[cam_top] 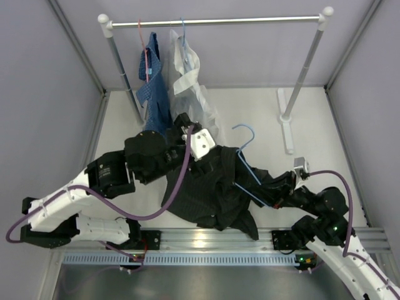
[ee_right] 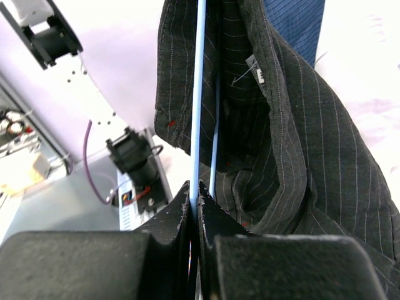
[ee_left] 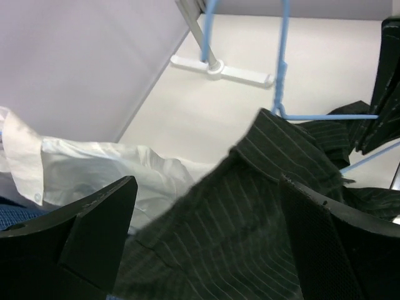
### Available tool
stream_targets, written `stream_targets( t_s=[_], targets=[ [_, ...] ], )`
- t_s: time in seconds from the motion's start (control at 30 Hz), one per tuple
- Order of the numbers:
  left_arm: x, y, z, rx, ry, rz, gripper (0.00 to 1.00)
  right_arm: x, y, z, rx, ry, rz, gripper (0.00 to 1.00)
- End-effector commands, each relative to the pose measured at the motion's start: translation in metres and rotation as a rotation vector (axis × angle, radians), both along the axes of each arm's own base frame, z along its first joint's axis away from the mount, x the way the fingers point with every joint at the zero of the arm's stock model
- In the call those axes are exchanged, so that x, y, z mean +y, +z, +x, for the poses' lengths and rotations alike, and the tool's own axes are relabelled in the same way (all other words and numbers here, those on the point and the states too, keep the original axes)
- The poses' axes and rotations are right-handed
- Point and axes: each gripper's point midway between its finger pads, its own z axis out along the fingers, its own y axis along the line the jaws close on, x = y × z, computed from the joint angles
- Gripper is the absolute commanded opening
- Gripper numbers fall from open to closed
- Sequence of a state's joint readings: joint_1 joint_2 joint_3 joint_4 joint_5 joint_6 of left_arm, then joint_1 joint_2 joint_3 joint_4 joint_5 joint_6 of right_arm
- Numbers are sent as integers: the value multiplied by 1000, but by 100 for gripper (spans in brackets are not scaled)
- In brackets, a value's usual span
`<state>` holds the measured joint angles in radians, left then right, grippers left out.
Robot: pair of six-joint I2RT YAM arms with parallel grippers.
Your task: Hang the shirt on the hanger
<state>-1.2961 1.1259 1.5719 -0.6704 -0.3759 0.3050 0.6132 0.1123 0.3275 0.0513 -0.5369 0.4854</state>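
Observation:
The black pinstriped shirt [cam_top: 206,187] lies crumpled on the table between the arms. The light-blue wire hanger [cam_top: 249,164] sits partly inside it, with its hook sticking out toward the rack. My right gripper [cam_top: 275,190] is shut on a wire of the hanger [ee_right: 200,94], with the shirt [ee_right: 294,144] draped round the wires. My left gripper [ee_left: 209,240] is wide open at the shirt's far edge, with a fold of shirt [ee_left: 250,212] between its fingers [ee_left: 94,231], not pinched. The hanger [ee_left: 282,69] shows beyond the fold.
A clothes rack [cam_top: 215,22] stands at the back, with a blue patterned shirt [cam_top: 153,87] and a white shirt [cam_top: 187,69] hanging on it. The white shirt [ee_left: 94,165] trails onto the table beside my left gripper. The rack's foot [cam_top: 286,128] is at the right. Walls close in both sides.

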Motion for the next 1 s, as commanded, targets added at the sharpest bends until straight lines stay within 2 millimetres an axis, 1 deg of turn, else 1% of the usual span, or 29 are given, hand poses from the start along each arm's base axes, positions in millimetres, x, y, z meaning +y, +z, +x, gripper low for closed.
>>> stream_targets(
  t_s=[0.0, 0.03, 0.1, 0.17, 0.2, 0.23, 0.27, 0.3, 0.33, 0.43, 0.5, 0.53, 0.57, 0.67, 0.73, 0.77, 0.97],
  targets=[
    [-12, 25, -6, -112, -208, -65, 98, -8, 31, -27, -126, 60, 25, 0],
    [-14, 23, -9, -103, -242, -64, 98, -11, 29, -30, -128, 56, 7, 0],
    [-23, 16, -22, -61, -367, -69, 97, -14, 27, -35, -137, 58, -11, 0],
    [-28, 8, -26, -21, -406, -65, 96, -16, 28, -41, -152, 67, -29, 0],
    [-34, 2, -28, 13, -441, -55, 96, -16, 27, -44, -158, 83, -37, 0],
    [-37, -7, -31, 58, -469, -34, 95, -17, 29, -47, -166, 89, -41, 0],
    [-44, -11, -39, 113, -530, -30, 88, -18, 29, -52, -177, 102, -45, 0],
    [-45, -15, -38, 133, -526, -20, 88, -20, 31, -56, -194, 108, -40, 0],
    [-48, -17, -48, 163, -584, -22, 84, -22, 34, -58, -206, 110, -41, 0],
    [-52, -22, -62, 223, -663, -29, 80, -23, 36, -62, -217, 116, -51, 0],
    [-52, -24, -68, 251, -690, -31, 77, -24, 38, -65, -231, 124, -49, 0],
    [-53, -26, -70, 264, -706, -28, 72, -25, 41, -67, -238, 126, -47, 0],
    [-53, -28, -71, 276, -710, -25, 65, -25, 42, -68, -246, 131, -47, 0],
    [-52, -38, -72, 331, -725, -5, 53, -27, 46, -72, -271, 137, -43, 0],
    [-50, -41, -73, 358, -734, -1, 51, -27, 47, -74, -283, 145, -46, 0],
    [-48, -43, -77, 377, -758, -4, 51, -27, 47, -76, -288, 155, -48, 0],
    [-42, -47, -80, 430, -795, -13, 50, -26, 50, -84, -323, 192, -49, 0]
  ],
)
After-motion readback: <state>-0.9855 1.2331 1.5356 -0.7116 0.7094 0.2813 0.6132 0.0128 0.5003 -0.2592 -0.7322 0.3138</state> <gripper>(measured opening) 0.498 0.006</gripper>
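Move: About 10 cm to the right of the wide-open left hand, some 2 cm back and 6 cm lower, is the shirt's raised corner at the hanger neck. The hanger hook stands about 13 cm right and 3 cm ahead of that hand, roughly level in height; the white garment hangs some 16 cm ahead, 3 cm left and 8 cm lower. From the right hand, which grips the hanger, the shirt corner lies about 8 cm ahead, 12 cm left and 8 cm higher. Swinging clockwise some 40 degrees and tipping down about 20, the left hand comes back, down and to the right, roughly 9 cm in all, towards the shirt corner and half closes its fingers around the cloth there. Meanwhile the right hand keeps its grip on the hanger and draws it back about 6 cm. ##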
